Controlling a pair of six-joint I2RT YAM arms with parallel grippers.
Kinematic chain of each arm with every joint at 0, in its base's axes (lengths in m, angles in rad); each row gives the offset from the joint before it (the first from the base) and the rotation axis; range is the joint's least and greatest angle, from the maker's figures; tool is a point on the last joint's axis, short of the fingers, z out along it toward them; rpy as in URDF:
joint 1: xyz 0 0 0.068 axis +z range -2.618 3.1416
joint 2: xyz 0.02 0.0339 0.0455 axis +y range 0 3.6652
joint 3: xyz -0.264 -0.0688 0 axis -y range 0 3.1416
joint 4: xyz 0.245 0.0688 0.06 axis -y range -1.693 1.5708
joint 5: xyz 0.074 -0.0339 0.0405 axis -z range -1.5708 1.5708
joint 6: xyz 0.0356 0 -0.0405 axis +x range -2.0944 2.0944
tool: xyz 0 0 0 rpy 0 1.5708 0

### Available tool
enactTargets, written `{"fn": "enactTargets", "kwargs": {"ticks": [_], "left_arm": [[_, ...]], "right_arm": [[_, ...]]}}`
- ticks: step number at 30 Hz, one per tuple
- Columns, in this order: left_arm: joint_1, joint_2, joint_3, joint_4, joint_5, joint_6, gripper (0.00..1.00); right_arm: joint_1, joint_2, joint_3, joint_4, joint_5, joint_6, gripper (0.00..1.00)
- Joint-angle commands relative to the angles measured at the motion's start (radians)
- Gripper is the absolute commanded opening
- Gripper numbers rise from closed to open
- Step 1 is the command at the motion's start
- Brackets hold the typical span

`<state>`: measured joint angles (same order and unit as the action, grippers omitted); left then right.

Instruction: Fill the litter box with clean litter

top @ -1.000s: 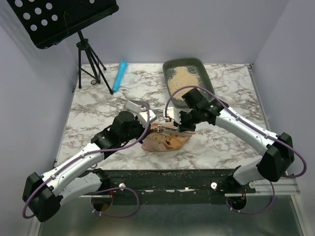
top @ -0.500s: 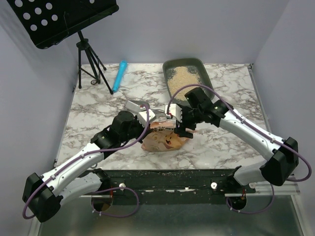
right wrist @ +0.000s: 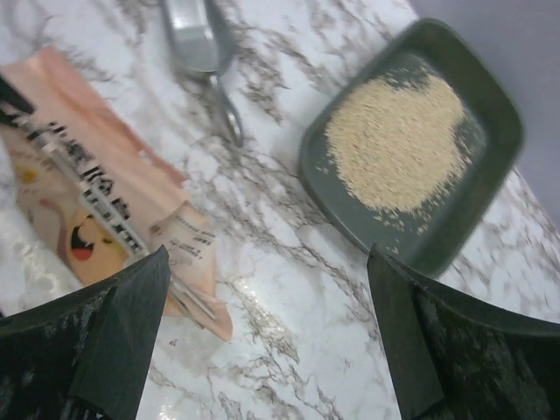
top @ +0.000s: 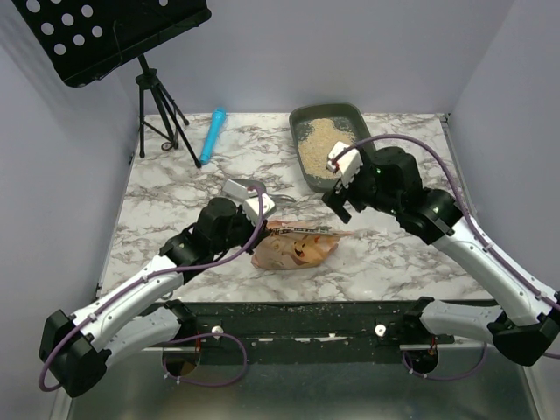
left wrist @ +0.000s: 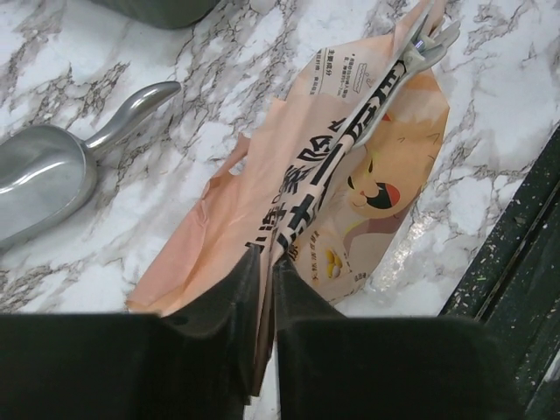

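Observation:
The dark grey-green litter box [top: 300, 117] stands at the back of the marble table, with a pale beige pile of clean litter [top: 321, 143] in it. The right wrist view shows the litter box [right wrist: 343, 213] and the clean litter [right wrist: 398, 144] too. An orange-pink printed bag [top: 294, 249] stands upright on the table near the front. My left gripper [top: 265, 220] is shut on the bag's [left wrist: 350, 166] folded top edge, which runs between its fingers [left wrist: 234, 297]. My right gripper [right wrist: 267, 262] hangs open and empty above the table, between bag and box.
A silver metal scoop [top: 244, 188] lies just behind the left gripper, left of the box. A blue stick [top: 212, 135] and a tripod music stand [top: 161, 122] stand at the back left. The table's dark front rail [top: 332, 317] runs close to the bag.
My right gripper has opened, let go of the bag and pulled up and back to the right, toward the litter box. The bag still stands upright. The left arm has hardly moved.

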<state>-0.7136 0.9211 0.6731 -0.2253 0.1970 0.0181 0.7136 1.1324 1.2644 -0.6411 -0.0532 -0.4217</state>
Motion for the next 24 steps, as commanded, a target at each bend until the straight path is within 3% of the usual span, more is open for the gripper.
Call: {"fn": "enactTargets", "kwargs": {"ticks": [1, 4, 7, 9, 10, 12, 16, 24], "left_arm": [[0.002, -0.041, 0.045, 0.047, -0.030, -0.003, 0.29], [0.002, -0.056, 0.066, 0.037, -0.042, 0.002, 0.47], [0.002, -0.064, 0.132, -0.018, -0.056, 0.005, 0.71], [0.002, -0.067, 0.183, -0.054, -0.077, 0.003, 0.95], [0.002, -0.071, 0.204, -0.063, -0.090, 0.005, 0.99], [0.002, -0.071, 0.247, -0.077, -0.155, 0.008, 0.99], [0.003, -0.041, 0.348, -0.101, -0.374, -0.044, 0.99], [0.002, 0.045, 0.418, -0.141, -0.548, -0.089, 0.99]], "right_arm": [[0.006, 0.036, 0.096, -0.010, 0.336, 0.207, 1.00], [0.006, 0.001, 0.043, 0.074, 0.367, 0.282, 1.00], [0.004, -0.028, -0.003, 0.124, 0.432, 0.383, 1.00], [0.006, -0.023, -0.002, 0.133, 0.466, 0.475, 1.00], [0.006, -0.020, 0.001, 0.139, 0.502, 0.530, 1.00], [0.006, -0.013, 0.015, 0.129, 0.585, 0.633, 1.00], [0.006, 0.009, 0.026, 0.100, 0.693, 0.675, 1.00], [0.006, -0.048, -0.068, 0.184, 0.705, 0.655, 1.00]]}}
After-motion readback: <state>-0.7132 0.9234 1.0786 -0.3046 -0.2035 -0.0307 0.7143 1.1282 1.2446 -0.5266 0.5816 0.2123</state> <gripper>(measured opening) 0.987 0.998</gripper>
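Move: The left fingers are on the left end of the bag's clipped top; the bag's middle lies about 8 cm to that hand's right, 2 cm back and 9 cm below. The scoop lies some 14 cm ahead of the left hand, 1 cm to its left and 15 cm below. From the empty right hand the bag is roughly 12 cm left, 6 cm back and 21 cm below, the litter box about 23 cm straight ahead and 26 cm down. The left fingers let go of the bag's folded top, spreading wide as the hand lifts about 17 cm off it, then swings forward and a little left, tipping up and turning counter-clockwise. The right hand, already clear and wide open, draws away from the bag to the right and forward, turning some 45 degrees clockwise until it points roughly ahead. ##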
